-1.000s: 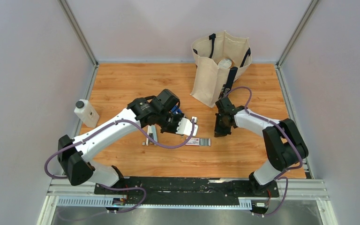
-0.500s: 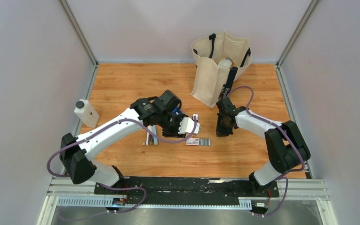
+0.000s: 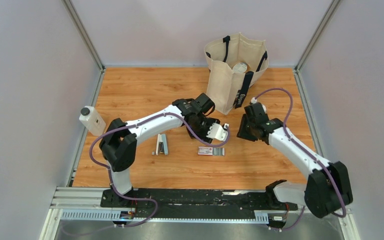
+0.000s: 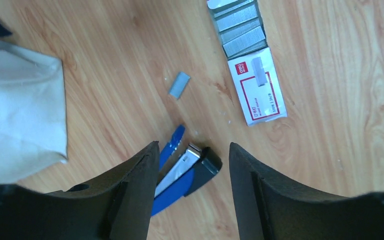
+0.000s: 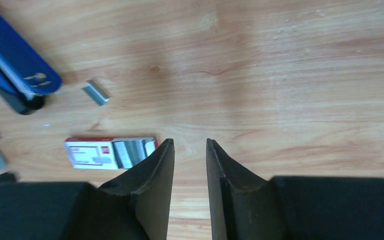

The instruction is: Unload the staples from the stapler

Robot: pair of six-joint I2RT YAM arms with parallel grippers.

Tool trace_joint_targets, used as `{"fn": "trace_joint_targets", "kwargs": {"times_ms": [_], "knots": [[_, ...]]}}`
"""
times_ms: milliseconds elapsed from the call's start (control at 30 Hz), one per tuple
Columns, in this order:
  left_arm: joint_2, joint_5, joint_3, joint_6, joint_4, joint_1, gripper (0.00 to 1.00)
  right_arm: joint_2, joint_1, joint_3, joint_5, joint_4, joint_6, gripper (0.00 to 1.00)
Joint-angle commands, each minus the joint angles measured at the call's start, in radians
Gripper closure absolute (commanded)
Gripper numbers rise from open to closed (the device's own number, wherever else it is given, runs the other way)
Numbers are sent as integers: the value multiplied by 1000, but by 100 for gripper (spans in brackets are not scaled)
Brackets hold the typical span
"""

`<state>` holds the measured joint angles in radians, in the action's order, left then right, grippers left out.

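Observation:
The dark blue stapler [image 4: 182,172] lies on the wooden table, sprung open, with its silver magazine showing and a black tip. It also shows at the left of the right wrist view [image 5: 15,65]. My left gripper [image 4: 192,146] is open and hovers over it, with the stapler between the fingers and close to the left one. In the top view the left gripper [image 3: 215,131] hides the stapler. A short loose strip of staples [image 4: 180,85] lies on the table beyond it. My right gripper [image 5: 190,142] is narrowly open and empty, off to the right [image 3: 251,128].
A red-and-white staple box [image 3: 211,151] lies open with strips sticking out [image 4: 257,90]. A pale grey-blue stapler-like object [image 3: 161,144] lies to the left. A canvas tote bag [image 3: 235,70] stands at the back and a white bottle [image 3: 92,120] at the left edge.
My left arm has reached further right and its gripper now sits nearer the tote bag. My right gripper has drawn back to the right.

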<state>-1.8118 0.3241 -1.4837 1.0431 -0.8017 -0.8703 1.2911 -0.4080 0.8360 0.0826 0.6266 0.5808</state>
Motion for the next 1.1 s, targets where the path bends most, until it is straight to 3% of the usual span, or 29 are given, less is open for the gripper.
{"fn": "trace_joint_targets", "kwargs": {"times_ms": [0,400,1067], "knots": [[-73,58,-87,213,-10,-6,38,-157,21,-17,13,13,8,65],[-256,38,-196,400,-106,-44,37,-268,70,6,-52,68,13,66],[-368,20,-239,523,-90,-52,40,-314,101,110,-129,142,1,68]]}}
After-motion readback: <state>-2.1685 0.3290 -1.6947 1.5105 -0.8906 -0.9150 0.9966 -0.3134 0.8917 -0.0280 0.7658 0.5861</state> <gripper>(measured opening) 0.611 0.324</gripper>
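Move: The loose staple strip lies about 5 cm to the left hand's right, 1 cm ahead and 10 cm below it. The staple box sits 5 cm straight back from the strip, and the stapler's middle is roughly 4 cm ahead of the hand, 2 cm to its left and 9 cm below. From the right hand, the strip is some 11 cm left, 2 cm ahead and 7 cm down. Fingers open, the left hand sinks 9 cm and 4 cm right over the strip, turning clockwise; right rises 8. ##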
